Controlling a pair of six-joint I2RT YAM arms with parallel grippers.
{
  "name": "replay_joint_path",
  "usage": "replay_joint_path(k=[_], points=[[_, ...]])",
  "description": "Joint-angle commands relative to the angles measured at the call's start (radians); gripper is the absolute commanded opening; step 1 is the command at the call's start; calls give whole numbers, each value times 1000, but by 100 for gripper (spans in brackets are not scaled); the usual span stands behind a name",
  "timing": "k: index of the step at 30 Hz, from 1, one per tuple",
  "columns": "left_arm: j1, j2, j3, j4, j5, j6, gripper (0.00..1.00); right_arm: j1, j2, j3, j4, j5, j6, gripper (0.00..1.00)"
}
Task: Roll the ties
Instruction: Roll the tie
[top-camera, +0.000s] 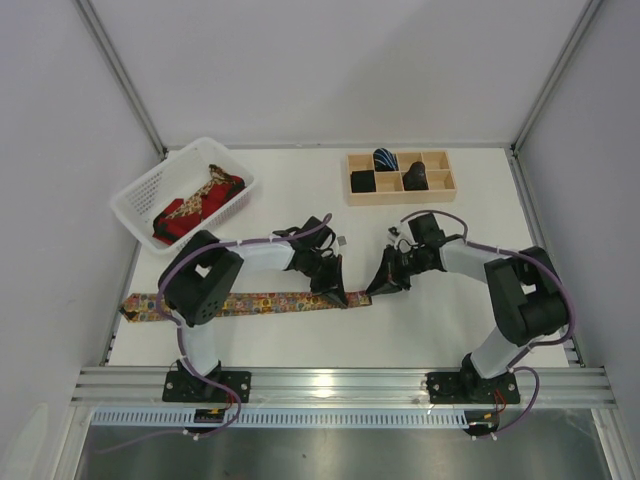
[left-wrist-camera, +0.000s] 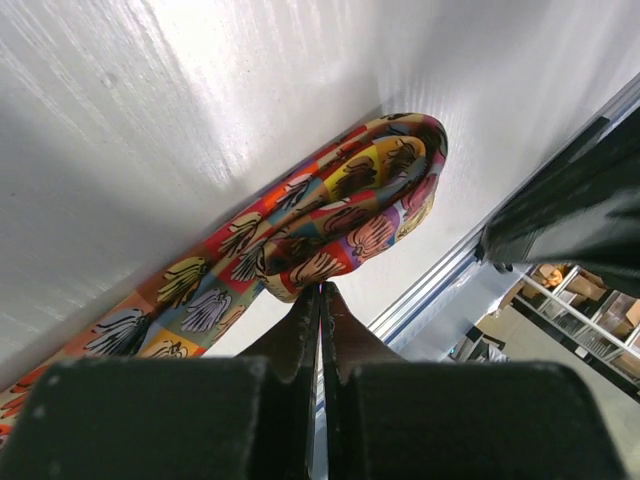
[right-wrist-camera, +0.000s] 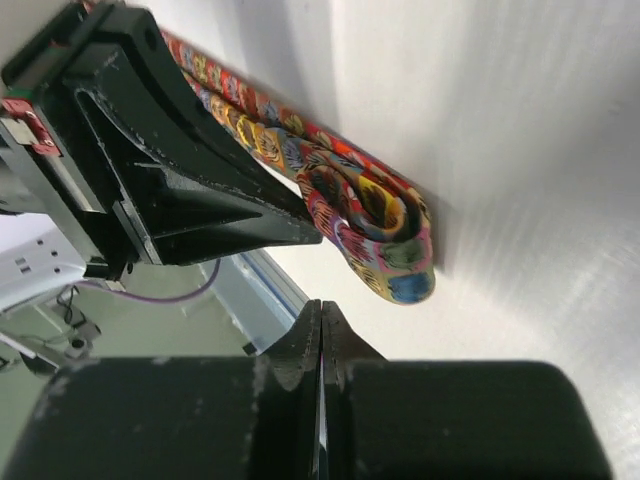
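A multicoloured floral tie (top-camera: 250, 302) lies flat along the near part of the table. Its right end is curled over into a loose first fold (left-wrist-camera: 350, 195) (right-wrist-camera: 385, 235). My left gripper (top-camera: 335, 290) (left-wrist-camera: 322, 288) is shut, and its tips press against the edge of that fold with no cloth between them. My right gripper (top-camera: 384, 283) (right-wrist-camera: 322, 303) is shut and empty, a short way to the right of the folded end. In the right wrist view the left fingers (right-wrist-camera: 200, 205) point onto the fold.
A white basket (top-camera: 135, 195) at the back left holds a red tie (top-camera: 180, 222) and a gold paisley one (top-camera: 192, 207). A wooden compartment tray (top-camera: 400, 199) at the back right holds rolled ties, one blue-striped (top-camera: 386, 160) and two black (top-camera: 363, 181). Walls close in both sides.
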Motion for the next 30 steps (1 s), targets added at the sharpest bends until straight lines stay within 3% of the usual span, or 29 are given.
replay_joint_path(k=[1,7,13,17,19,21,26,30], points=[[2,2,41,18,14,-7,3,39,37,-6,110,-77,5,0],[21,15,37,0,-2,14,3,46,125,-26,225,-75,47,0],[30,45,49,-8,-2,31,3,36,220,-18,232,-48,19,0],[38,61,49,-9,-2,39,3,40,188,6,163,-32,-13,0],[39,64,51,-11,0,47,3,30,145,14,132,-14,-22,6],[44,65,48,-9,2,50,2,7,84,11,91,-8,-32,22],[53,73,48,-9,9,51,2,-24,47,19,-26,20,-82,31],[56,81,55,-15,12,62,2,-24,50,0,-15,40,-99,38]])
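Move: The rolled end of the tie is about 2 cm to the left of my right hand and 4 cm below it, roughly level front to back. From my left hand, already at its near edge, the roll's middle is some 3 cm right, 1 cm forward and 1 cm lower. The loose tie strip has its middle about 26 cm to my left hand's left, straight out sideways. The divided tray is 33 cm ahead of my right hand and 11 cm right. Fingers shut, I bring my right hand about 2 cm left and then down close to 5 cm onto the rolled end, lift it about 3 cm while backing off to the right by some 3 cm, and open the fingers roughly a third beside the roll. My left hand keeps its shut tips on the near edge, easing about 1 cm forward and 1 cm down. ##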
